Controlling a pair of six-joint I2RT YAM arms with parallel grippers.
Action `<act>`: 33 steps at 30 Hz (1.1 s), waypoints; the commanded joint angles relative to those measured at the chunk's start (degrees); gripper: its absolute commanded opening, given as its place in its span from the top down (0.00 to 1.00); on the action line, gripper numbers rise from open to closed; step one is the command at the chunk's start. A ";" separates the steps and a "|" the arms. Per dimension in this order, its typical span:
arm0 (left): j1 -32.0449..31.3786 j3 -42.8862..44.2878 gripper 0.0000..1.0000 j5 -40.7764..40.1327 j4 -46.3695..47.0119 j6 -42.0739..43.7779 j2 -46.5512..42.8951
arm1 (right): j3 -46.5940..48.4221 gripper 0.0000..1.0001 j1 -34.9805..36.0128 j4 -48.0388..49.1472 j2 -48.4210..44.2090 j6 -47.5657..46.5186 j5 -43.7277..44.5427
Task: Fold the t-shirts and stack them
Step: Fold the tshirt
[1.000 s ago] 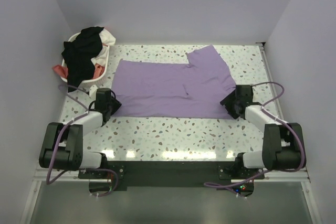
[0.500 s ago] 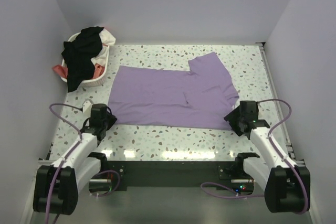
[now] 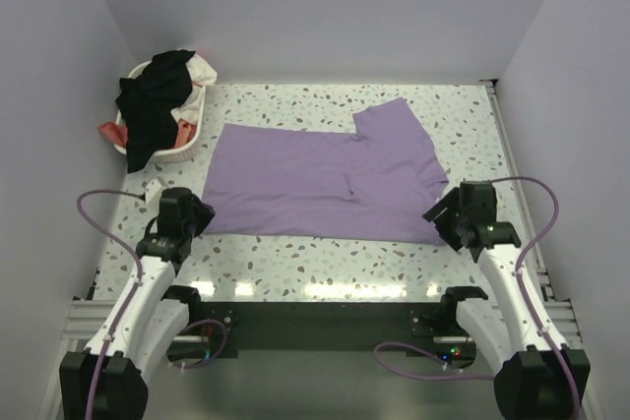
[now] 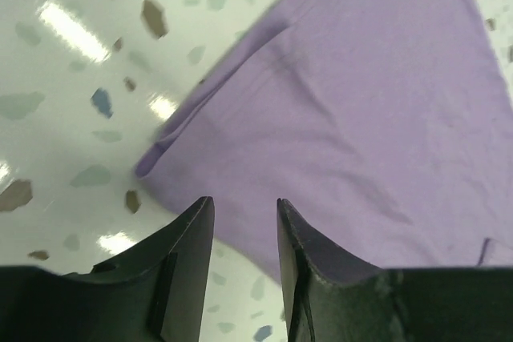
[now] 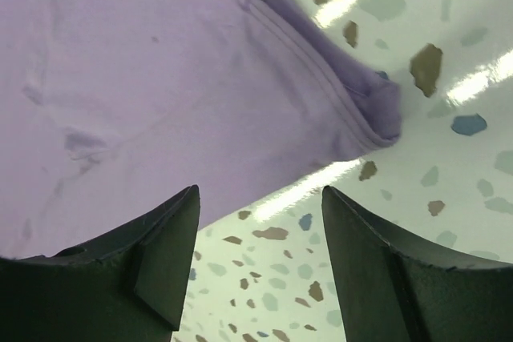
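Observation:
A lavender t-shirt lies spread flat across the speckled table, one sleeve pointing to the back right. My left gripper hovers just off the shirt's near left corner, jaws open with nothing between them. My right gripper hangs over the near right corner, also open and empty. Other t-shirts, black, white and coral, are heaped in the basket at the back left.
The white laundry basket stands at the table's back left corner, cloth spilling over its rim. White walls close in on the left, back and right. A strip of bare speckled table runs between the shirt's near hem and the arm bases.
Both grippers have risen a little, still by the shirt's near corners. The shirt's near edge has been pulled slightly nearer and flatter than one second ago.

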 commanded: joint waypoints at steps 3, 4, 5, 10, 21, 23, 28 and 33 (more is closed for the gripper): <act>-0.17 18.41 0.57 0.23 7.50 5.55 15.29 | 13.68 0.34 -0.16 7.94 10.49 -8.96 -8.31; -0.17 21.07 0.57 0.05 8.37 6.34 18.37 | 17.36 0.34 -0.16 8.48 14.86 -10.71 -9.38; -0.17 23.53 0.57 -0.30 8.99 8.27 24.49 | 19.05 0.34 -0.16 9.01 17.17 -11.51 -10.52; -0.17 37.59 0.59 -0.39 14.44 13.82 39.12 | 28.00 0.34 -0.07 17.71 26.14 -13.10 -14.40; -0.17 65.27 0.62 -2.67 12.43 21.03 69.88 | 40.94 0.34 -0.07 27.37 47.92 -15.65 -14.05; -0.25 68.36 0.62 -3.03 11.20 21.64 74.62 | 42.35 0.34 -0.07 29.31 50.40 -16.09 -14.40; -0.17 75.84 0.63 -4.79 9.44 21.47 83.07 | 49.10 0.35 0.02 31.87 61.02 -17.49 -16.15; -0.17 81.37 0.62 -5.75 8.12 22.17 88.00 | 53.86 0.36 -0.07 33.27 67.02 -18.38 -17.13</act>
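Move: The purple shirt's far left corner, for the left hand, lies about 36 cm ahead, 1 cm to the right and 4 cm lower; the basket stands roughly 40 cm ahead and 18 cm to the left of that hand, its near-left shirt corner 2 cm back and 2 cm left. For the right hand the far sleeve is some 36 cm ahead, 10 cm left and 5 cm lower, with the shirt's near-right corner about 3 cm back and 3 cm right. Towards the shirt's far side both empty hands swing out over the cloth: the left about 34 cm forward to the far left corner, arcing up and back down, rolling its left side up a little. The right goes some 30 cm forward towards the sleeve, rising about 10 cm, then sinking most of that, drifting left, turning 20-odd degrees counter-clockwise while its fingers tip outward. Both grippers stay part open. ##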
